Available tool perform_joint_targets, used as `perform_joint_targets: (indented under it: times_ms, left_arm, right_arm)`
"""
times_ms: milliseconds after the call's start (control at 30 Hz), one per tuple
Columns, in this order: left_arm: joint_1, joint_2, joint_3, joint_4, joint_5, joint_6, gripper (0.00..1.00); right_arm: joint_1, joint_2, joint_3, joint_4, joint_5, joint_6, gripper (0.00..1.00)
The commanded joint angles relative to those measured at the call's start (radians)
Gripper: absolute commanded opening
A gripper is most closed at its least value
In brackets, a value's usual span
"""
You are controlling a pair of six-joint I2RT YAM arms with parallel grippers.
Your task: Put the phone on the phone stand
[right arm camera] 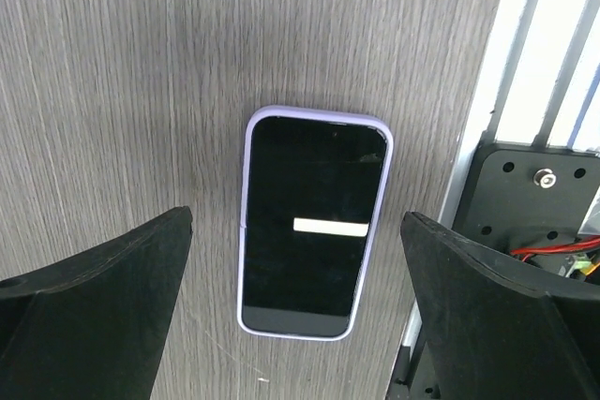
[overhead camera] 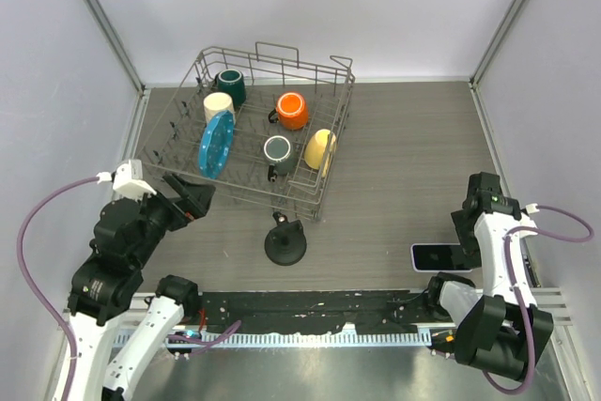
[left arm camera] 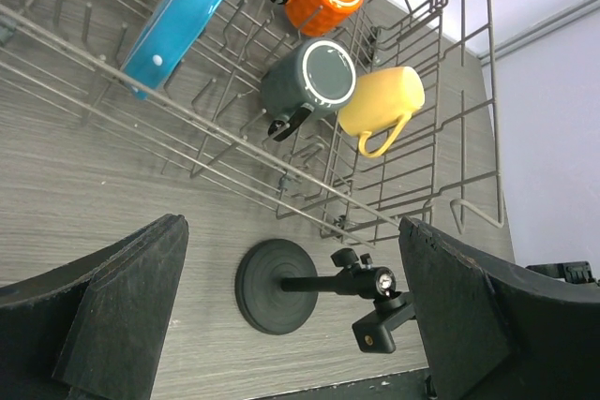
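The phone (right arm camera: 314, 222) lies flat and screen-up on the wooden table, a pale lilac rim round its black glass. It shows at the near right (overhead camera: 436, 256) in the top view. My right gripper (right arm camera: 297, 219) hovers open above it, one finger on each side of the phone and neither touching it. The black phone stand (left arm camera: 277, 286) stands on its round disc base (overhead camera: 285, 241) in front of the rack, with its arm and clamp pointing back toward the rack. My left gripper (left arm camera: 291, 224) is open, off to the left of the stand (overhead camera: 192, 199), with nothing between its fingers.
A wire dish rack (overhead camera: 331, 159) fills the back middle, holding a blue plate (overhead camera: 216, 144) and orange (overhead camera: 292, 111), grey (overhead camera: 277, 150), yellow (overhead camera: 320, 148), cream and dark green mugs. A black rail (overhead camera: 310, 309) runs along the near edge. Walls close in on both sides.
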Motion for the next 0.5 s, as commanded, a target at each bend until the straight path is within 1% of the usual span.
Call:
perform_joint_targets:
  times_ms: [0, 67, 133, 233, 367, 467]
  left_arm:
    - [-0.004, 0.035, -0.011, 0.098, 0.030, 0.009, 0.99]
    - [-0.004, 0.044, -0.020, 0.109, 0.036, 0.002, 0.99]
    - [-0.004, 0.052, -0.025, 0.122, 0.046, 0.000, 0.99]
    - [-0.004, 0.067, -0.031, 0.131, 0.050, 0.006, 0.99]
    - [-0.004, 0.080, -0.038, 0.132, 0.043, 0.014, 0.99]
    - [-0.004, 0.084, -0.037, 0.131, 0.045, 0.014, 0.99]
  right_arm:
    - [-0.011, 0.035, -0.008, 0.009, -0.092, 0.000, 0.99]
    - [-0.014, 0.024, -0.036, 0.061, -0.123, 0.024, 0.99]
    - [-0.024, 0.010, -0.102, 0.121, -0.157, 0.046, 0.99]
    - [-0.029, -0.019, -0.174, 0.162, -0.183, 0.075, 0.99]
    - [-0.029, -0.105, -0.199, 0.169, -0.137, 0.110, 0.99]
    - [-0.029, -0.103, -0.200, 0.170, -0.136, 0.112, 0.99]
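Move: Close below the right hand lies the phone, its long sides facing the two fingers: about 3 cm to the left, 1 cm back and 6 cm down. The phone stand is well off, some 42 cm to this hand's left and 3 cm farther out; the rack's near right corner is about 35 cm left and 9 cm ahead. From the left hand the phone is roughly 52 cm right, 6 cm back and 27 cm down. Sinking about 5 cm while sliding some 3 cm left, the right hand drops over the phone with its fingers still wide, one on either long side, and rolls about 10 degrees to point more steeply down. It drifts slightly back, then eases off at the bottom; contact can't be seen. High up, the open left hand creeps 2 cm forward, slightly right and down. ##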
